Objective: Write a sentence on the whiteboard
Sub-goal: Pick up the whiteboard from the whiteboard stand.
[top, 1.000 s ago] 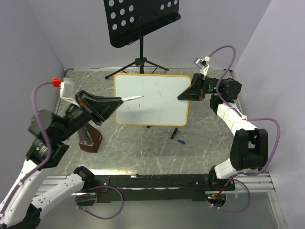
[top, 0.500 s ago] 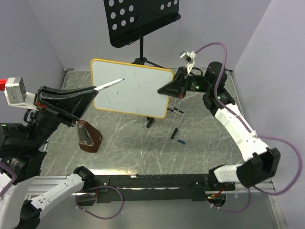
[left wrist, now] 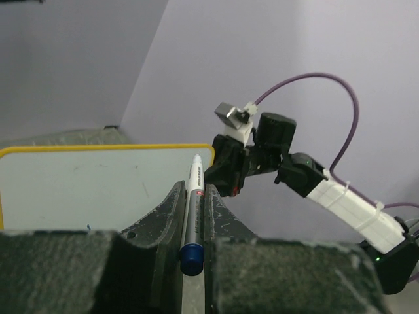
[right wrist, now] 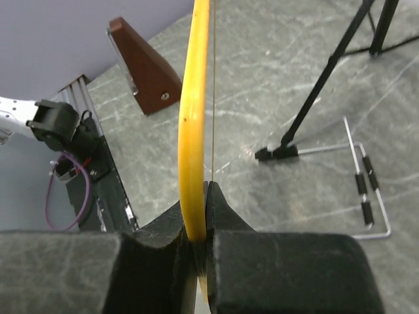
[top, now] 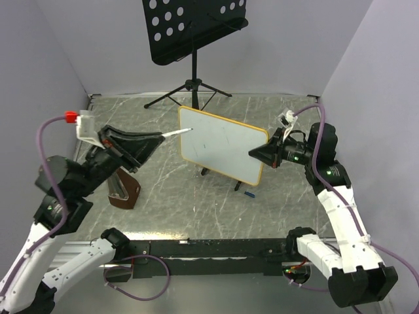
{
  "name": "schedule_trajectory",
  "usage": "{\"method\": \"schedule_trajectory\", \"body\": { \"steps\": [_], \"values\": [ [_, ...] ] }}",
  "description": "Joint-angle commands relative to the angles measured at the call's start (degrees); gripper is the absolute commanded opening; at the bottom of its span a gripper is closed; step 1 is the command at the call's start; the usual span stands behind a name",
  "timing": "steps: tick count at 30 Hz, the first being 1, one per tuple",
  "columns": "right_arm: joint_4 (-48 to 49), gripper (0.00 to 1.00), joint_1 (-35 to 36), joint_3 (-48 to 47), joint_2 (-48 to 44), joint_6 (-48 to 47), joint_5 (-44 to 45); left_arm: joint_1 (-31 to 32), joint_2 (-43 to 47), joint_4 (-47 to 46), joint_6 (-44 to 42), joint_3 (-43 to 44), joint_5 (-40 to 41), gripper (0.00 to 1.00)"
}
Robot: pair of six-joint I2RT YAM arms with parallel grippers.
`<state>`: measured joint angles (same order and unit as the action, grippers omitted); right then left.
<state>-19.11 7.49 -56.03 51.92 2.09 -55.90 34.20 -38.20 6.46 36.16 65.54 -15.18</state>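
The whiteboard [top: 222, 145], white with a yellowish frame, hangs tilted above the table. My right gripper [top: 257, 156] is shut on its right edge. In the right wrist view the frame [right wrist: 195, 111] runs edge-on between the jaws of the right gripper [right wrist: 199, 191]. My left gripper [top: 156, 139] is shut on a white marker [top: 178, 133] with a blue end. The marker's tip points at the board's upper left part; I cannot tell if it touches. The left wrist view shows the marker [left wrist: 192, 209] in front of the board [left wrist: 85, 190]. No sentence shows, only a few faint small marks.
A black perforated music stand [top: 194, 26] stands at the back, its tripod legs [right wrist: 327, 72] on the marble-patterned table. A brown wedge-shaped object [top: 123, 188] stands by the left arm. A small blue cap [top: 249, 193] and a wire support [right wrist: 366, 190] lie under the board.
The right arm swung the board up and left, then back right and lower, now tilted. The left arm lifted away and returned, still holding the marker near the board's left edge.
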Motion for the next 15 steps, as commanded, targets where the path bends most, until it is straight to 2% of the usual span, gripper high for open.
{"method": "schedule_trajectory", "body": {
  "steps": [1, 4, 10, 15],
  "values": [
    [3.8, 0.00, -1.4, 1.1, -3.1, -0.3, -5.5, -0.3, 0.3, -5.7, -1.9, -3.9, -2.9, 0.01],
    [3.5, 0.00, -3.1, 1.7, -3.1, -1.4, -6.6, -0.3, 0.5, -6.0, -2.2, -8.0, -3.1, 0.01],
    [12.8, 0.00, -7.2, 6.0, -0.2, 1.7, -14.0, -0.3, 2.3, -13.3, -3.0, -17.8, 0.6, 0.01],
    [13.9, 0.00, -9.1, 6.3, 2.2, 1.2, -15.2, -0.3, 1.6, -18.5, -4.3, -22.9, 0.3, 0.01]
  ]
}}
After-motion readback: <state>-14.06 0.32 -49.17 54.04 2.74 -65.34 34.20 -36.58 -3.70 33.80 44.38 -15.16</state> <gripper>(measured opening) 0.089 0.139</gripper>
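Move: The whiteboard is already off its stand, its right edge in the right gripper; its middle is about 4 cm ahead and 12 cm left of that hand, about level. From the left hand, holding the uncapped marker, the board's middle is roughly 13 cm ahead, 16 cm right and 18 cm below. The empty whiteboard stand is some 12 cm ahead, 14 cm left and 19 cm below the right hand, the blue cap nearly straight under it, 20 cm down. Bring the left gripper down about 12 cm, with some 4 cm of forward reach, so the marker sinks from above the whiteboard towards its face; keep the marker pinched and let the wrist tip slightly down. Meanwhile ease the right gripper down 3 to 4 cm and a little to the right, keeping its hold on the board's right edge. ##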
